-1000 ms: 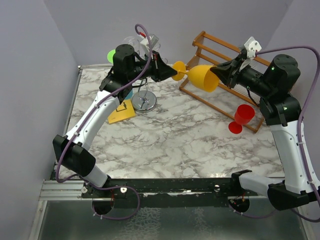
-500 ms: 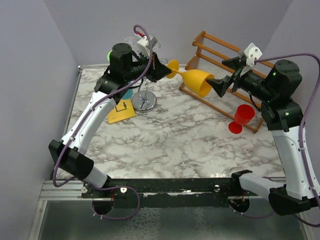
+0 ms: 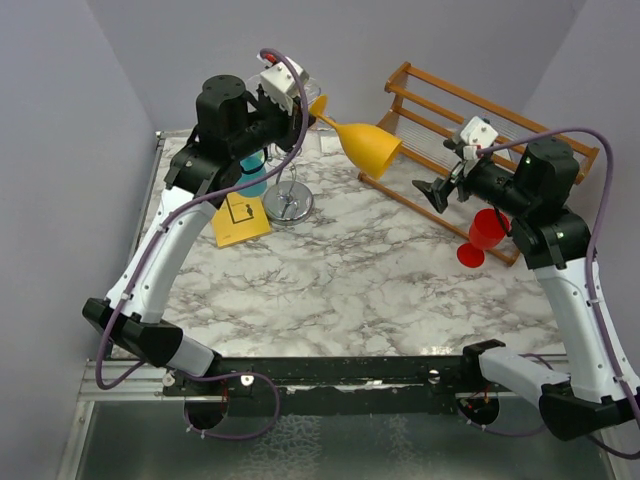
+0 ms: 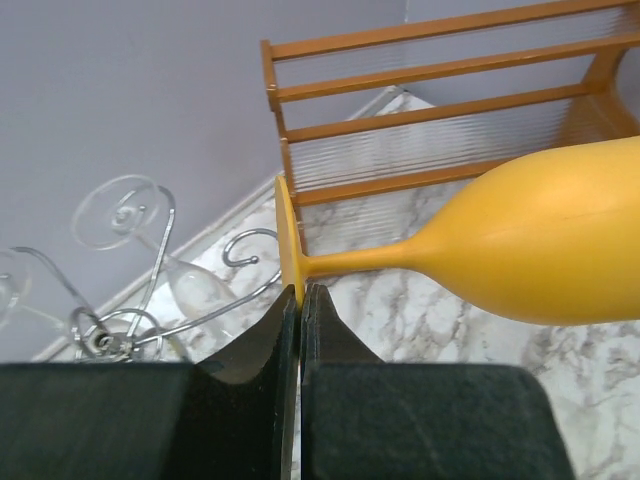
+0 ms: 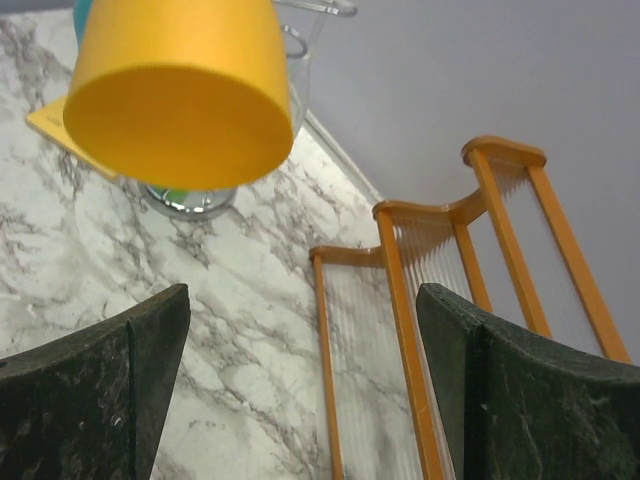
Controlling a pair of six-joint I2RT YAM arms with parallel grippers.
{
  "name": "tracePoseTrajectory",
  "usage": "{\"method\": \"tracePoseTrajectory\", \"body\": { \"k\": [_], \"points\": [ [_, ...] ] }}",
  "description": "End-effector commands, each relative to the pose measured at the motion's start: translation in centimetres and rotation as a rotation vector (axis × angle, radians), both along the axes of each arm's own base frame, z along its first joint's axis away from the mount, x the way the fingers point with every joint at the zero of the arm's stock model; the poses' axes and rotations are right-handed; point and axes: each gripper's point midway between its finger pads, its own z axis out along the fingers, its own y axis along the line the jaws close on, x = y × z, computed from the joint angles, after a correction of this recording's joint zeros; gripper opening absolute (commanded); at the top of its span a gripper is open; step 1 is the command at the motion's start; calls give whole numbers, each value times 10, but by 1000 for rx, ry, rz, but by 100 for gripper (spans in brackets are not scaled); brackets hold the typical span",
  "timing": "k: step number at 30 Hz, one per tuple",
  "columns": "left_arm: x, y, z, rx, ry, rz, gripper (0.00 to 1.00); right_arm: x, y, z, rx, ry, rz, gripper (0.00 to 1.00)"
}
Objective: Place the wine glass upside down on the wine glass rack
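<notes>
The yellow wine glass (image 3: 366, 144) hangs in the air, lying nearly level, with its foot toward the left and its open mouth (image 5: 178, 135) toward the right arm. My left gripper (image 3: 306, 116) is shut on the rim of the glass's foot (image 4: 290, 240), jaws pinched tight (image 4: 300, 294). The chrome wine glass rack (image 3: 288, 203) stands just below and left of it, its scroll arms (image 4: 246, 246) carrying clear glasses (image 4: 130, 212). My right gripper (image 3: 437, 191) stands open and empty (image 5: 300, 300), a short way from the bowl.
A brown wooden slatted rack (image 3: 470, 112) lies at the back right. A red glass (image 3: 486, 234) stands by its near end, under the right arm. A yellow card (image 3: 240, 222) and a teal glass (image 3: 254, 182) sit beside the chrome base.
My right gripper opened, let go of the yellow bowl and sank a little. The left arm swung the glass up and toward the back left by its foot.
</notes>
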Motion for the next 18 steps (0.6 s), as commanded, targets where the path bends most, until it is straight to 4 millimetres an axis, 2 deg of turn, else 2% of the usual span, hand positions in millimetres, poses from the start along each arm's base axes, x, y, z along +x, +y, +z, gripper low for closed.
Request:
{"method": "tracePoseTrajectory", "body": {
  "k": [1, 5, 9, 12, 18],
  "points": [
    [0, 28, 28, 110, -156, 95, 0, -2, -3, -29, -85, 7, 22, 94],
    [5, 43, 34, 182, -209, 158, 0, -7, 5, -52, -108, 26, 89, 95],
    [9, 52, 37, 240, -245, 204, 0, -11, 17, -84, -112, 73, 179, 95],
    [12, 52, 36, 282, -267, 236, 0, -16, 25, -105, -88, 114, 229, 95],
    [19, 49, 35, 408, -331, 300, 0, -18, 30, -125, -36, 169, 240, 95]
  ]
}}
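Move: The left hand already holds the yellow wine glass by its foot, bowl towards back right. The chrome rack's hub lies about 8 cm ahead, 6 cm to the left and 8 cm below. Of the glasses hanging there, the cyan one is some 13 cm left, 4 cm back and 15 cm below this hand, a clear one about 14 cm ahead, 1 cm left and 9 cm below. From the empty right hand the hub is roughly 16 cm ahead, 34 cm left and 4 cm lower. Keeping its pinch on the yellow glass's foot, the left hand swings left towards the rack's hub by about 4 cm, easing slightly forward and up, while the wrist turns some 25 degrees so that its left side rises, the fingertips lift and swing counter-clockwise, and the bowl end sinks. The right hand, already clear of the bowl and wide open, drops some 14 cm down away from the glass and tips its fingers downward. ##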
